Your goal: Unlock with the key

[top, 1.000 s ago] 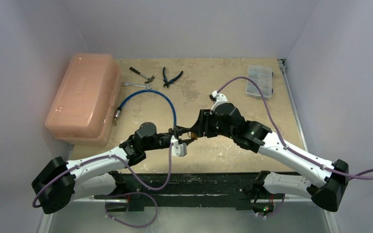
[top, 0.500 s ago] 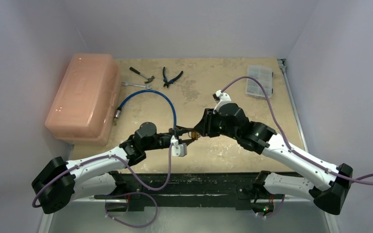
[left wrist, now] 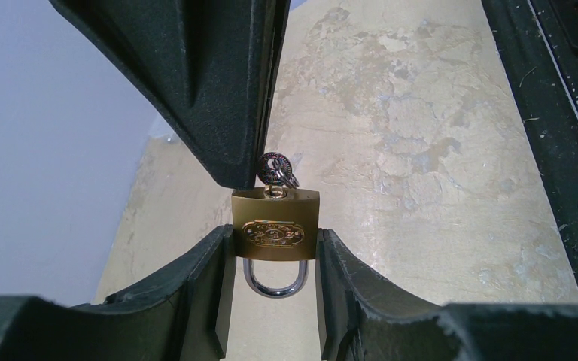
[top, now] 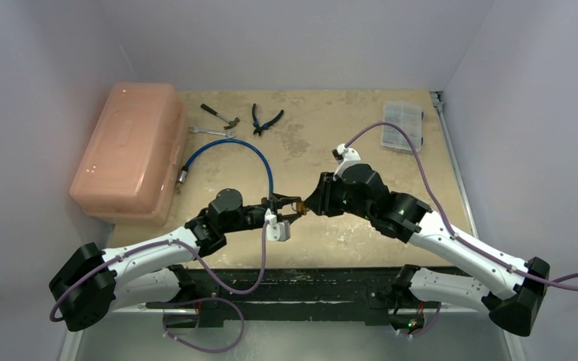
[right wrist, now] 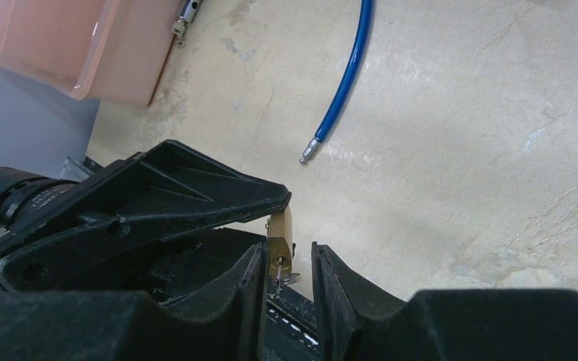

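A small brass padlock [left wrist: 275, 233] with a silver shackle hangs above the table, and my left gripper [left wrist: 275, 239] is shut on its two sides. The silvery key [left wrist: 274, 168] on its ring sticks in the keyhole at the end away from the shackle. My right gripper [right wrist: 288, 252] faces the left one, with one finger on either side of the key [right wrist: 278, 274]. A gap shows between the key and the right-hand finger. From above, both grippers meet at the padlock [top: 295, 206] near the table's front middle.
A pink toolbox [top: 128, 150] lies at the left. A blue cable [top: 229, 147] curves beside it. A wrench [top: 211, 131], a hammer [top: 220, 114] and pliers [top: 266, 119] lie at the back. A clear organiser box [top: 403, 125] sits at the back right.
My right gripper's jaws have narrowed around the key, and the right wrist has shifted slightly rightward. The left arm and the padlock have stayed still.
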You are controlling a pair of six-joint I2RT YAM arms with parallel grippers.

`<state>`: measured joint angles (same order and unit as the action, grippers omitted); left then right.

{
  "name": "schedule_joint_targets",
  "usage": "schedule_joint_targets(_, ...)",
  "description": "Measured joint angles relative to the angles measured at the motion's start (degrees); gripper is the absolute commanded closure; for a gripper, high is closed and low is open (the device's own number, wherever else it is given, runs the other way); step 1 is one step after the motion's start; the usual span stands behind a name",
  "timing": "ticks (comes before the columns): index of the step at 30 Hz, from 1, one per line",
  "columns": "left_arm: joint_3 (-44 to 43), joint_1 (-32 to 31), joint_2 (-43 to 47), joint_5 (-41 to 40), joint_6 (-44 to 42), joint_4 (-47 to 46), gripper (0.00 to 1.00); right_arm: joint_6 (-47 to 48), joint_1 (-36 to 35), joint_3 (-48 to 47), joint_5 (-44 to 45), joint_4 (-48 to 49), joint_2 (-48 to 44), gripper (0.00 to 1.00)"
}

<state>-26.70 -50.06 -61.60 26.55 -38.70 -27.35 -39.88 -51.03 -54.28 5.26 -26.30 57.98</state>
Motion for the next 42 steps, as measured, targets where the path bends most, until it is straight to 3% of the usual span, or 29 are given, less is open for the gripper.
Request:
schedule_joint_targets(17,-0.09,0.0,0.02,-0.39,0.0,0.0,1.0,-0.26,0.0,0.46,-0.46,0.07,0.0,0.78)
schedule_joint_targets(24,-0.09,-0.11,0.0,-0.63,0.0,0.55,1.0,-0.9,-0.02,1.16,-1.49,0.59,0.0,1.0)
schedule_joint_targets(42,-0.11,-0.2,-0.35,-1.18,0.33,2.05,1.0,-1.9,0.0,2.14,-1.79,2.14,1.29,1.0)
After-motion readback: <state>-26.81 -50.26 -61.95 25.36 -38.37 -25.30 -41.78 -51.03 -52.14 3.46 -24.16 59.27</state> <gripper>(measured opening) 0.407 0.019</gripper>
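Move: The key stands in the padlock's keyhole, about 1 cm to the left of the right hand and 1 cm below, level with it fore and aft, already between the open fingers. The padlock body sits some 3 cm to the right hand's left and 2 cm below, level fore and aft; the blue cable's loose end lies on the table about 9 cm left, 3 cm ahead, 19 cm below. From the left hand, already holding the padlock, the key is about 3 cm to the right, level otherwise. Easing down by about 1.5 cm in all, with a slight drift left towards the padlock, the right hand closes its part-open fingers almost fully, slowly and then quicker, and pinches the key's bow just outside the keyhole. The left hand keeps its hold on the padlock, nearly still until both hands sink together at the end, its own drop about 1 cm. ##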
